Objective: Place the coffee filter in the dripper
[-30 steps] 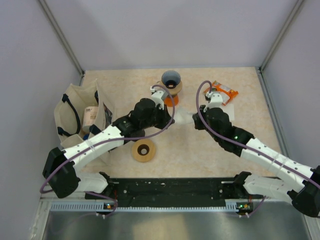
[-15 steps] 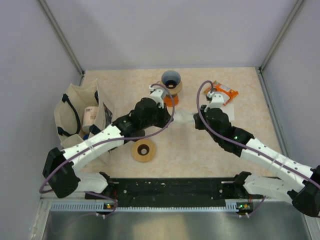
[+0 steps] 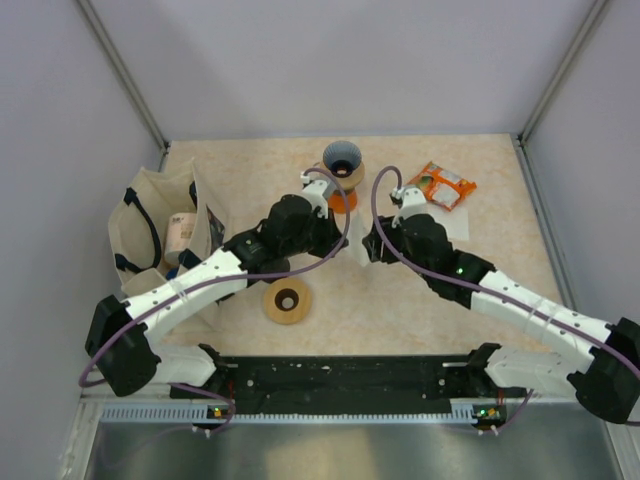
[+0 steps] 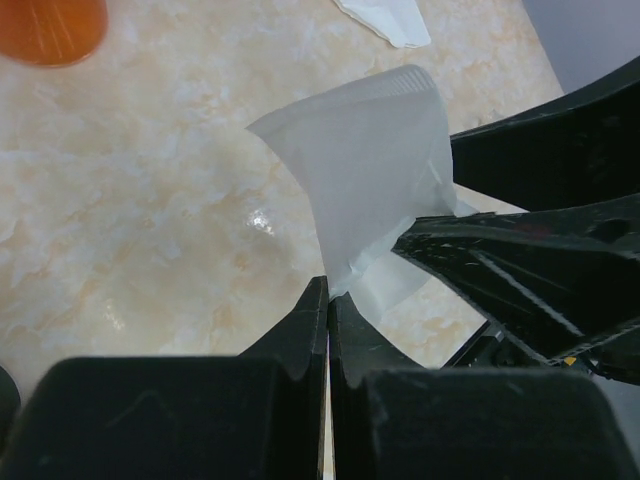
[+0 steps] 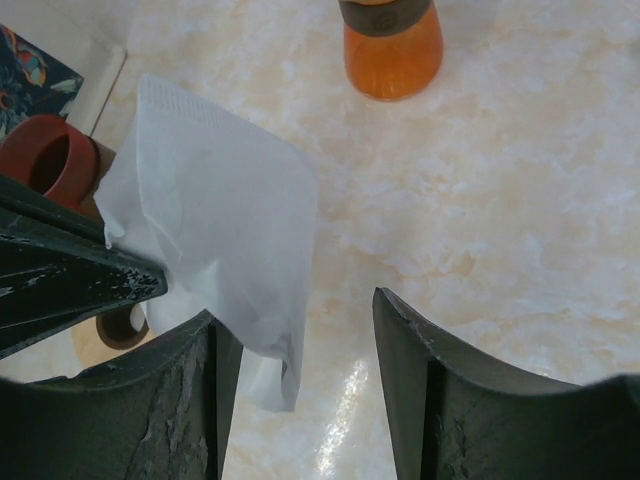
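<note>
The white paper coffee filter point(image 4: 365, 180) hangs above the table between the two grippers. My left gripper point(image 4: 328, 288) is shut on its lower corner. My right gripper point(image 5: 297, 308) stands open, and the filter point(image 5: 225, 230) lies against its left finger without being pinched. From above, the filter point(image 3: 357, 247) shows as a small white patch between the left gripper point(image 3: 338, 238) and the right gripper point(image 3: 368, 248). The dark cone-shaped dripper point(image 3: 342, 158) with a wooden collar stands at the back, an orange piece point(image 3: 344, 201) right in front of it.
A canvas bag point(image 3: 150, 225) holding a few items stands at the left. A wooden ring point(image 3: 287, 300) lies in front of the left arm. An orange packet point(image 3: 443, 185) and loose white paper point(image 3: 455, 222) lie at the back right.
My right gripper has opened and let go of the filter, and its arm has shifted left toward the left gripper. The left gripper keeps hold of the filter.
</note>
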`<state>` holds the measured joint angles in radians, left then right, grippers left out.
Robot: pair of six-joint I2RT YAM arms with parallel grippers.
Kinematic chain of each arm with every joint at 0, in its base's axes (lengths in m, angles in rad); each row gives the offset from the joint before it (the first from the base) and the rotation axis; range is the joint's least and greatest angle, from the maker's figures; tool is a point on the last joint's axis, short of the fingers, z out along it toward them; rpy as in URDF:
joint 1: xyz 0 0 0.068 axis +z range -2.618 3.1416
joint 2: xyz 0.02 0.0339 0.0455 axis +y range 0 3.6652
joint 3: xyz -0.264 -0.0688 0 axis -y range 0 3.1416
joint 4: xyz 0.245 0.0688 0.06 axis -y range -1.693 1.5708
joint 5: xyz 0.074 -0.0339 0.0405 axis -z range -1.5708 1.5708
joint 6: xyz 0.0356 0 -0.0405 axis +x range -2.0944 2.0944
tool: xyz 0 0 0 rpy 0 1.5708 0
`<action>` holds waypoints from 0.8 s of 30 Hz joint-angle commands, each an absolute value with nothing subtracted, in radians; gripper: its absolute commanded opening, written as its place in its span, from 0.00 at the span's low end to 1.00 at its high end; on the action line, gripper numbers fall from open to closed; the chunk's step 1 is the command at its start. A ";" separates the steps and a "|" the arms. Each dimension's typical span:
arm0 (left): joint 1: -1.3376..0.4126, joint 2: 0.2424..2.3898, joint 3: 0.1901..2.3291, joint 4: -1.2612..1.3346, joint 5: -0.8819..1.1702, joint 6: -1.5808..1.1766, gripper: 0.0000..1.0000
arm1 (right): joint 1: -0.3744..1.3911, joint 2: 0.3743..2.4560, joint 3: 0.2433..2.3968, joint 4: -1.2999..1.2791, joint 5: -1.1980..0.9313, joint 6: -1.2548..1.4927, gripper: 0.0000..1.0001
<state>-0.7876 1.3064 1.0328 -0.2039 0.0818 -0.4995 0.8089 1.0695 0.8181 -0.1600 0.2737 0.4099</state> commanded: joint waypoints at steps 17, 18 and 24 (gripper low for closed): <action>-0.815 1.321 1.101 -0.201 0.152 -0.476 0.00 | 0.813 1.170 0.854 0.040 0.494 0.331 0.53; -0.815 1.321 1.100 -0.202 0.152 -0.477 0.00 | 0.813 1.173 0.851 0.049 0.489 0.328 0.51; -0.816 1.299 1.094 -0.219 0.103 -0.476 0.00 | 0.813 1.177 0.851 0.015 0.521 0.331 0.23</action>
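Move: The coffee filter, still pinched at one edge by the left hand, has its middle about 3 cm to the left of the open right hand and 2 cm ahead, roughly level. From the right hand the dripper is some 17 cm ahead, 5 cm left and slightly lower; the orange bag is about 18 cm ahead, 17 cm right and 15 cm below. From the left hand the dripper lies roughly 17 cm ahead, 1 cm left and slightly lower. Forward about 4 cm goes the open right hand, along the coffee filter's free side, first dipping some 2 cm and then rising again, its fingers swinging slightly clockwise and tipping upward. Near the end they begin closing around the filter's edge and are only partly shut. The left hand keeps its pinch on the filter, easing 1–2 cm back and right. ##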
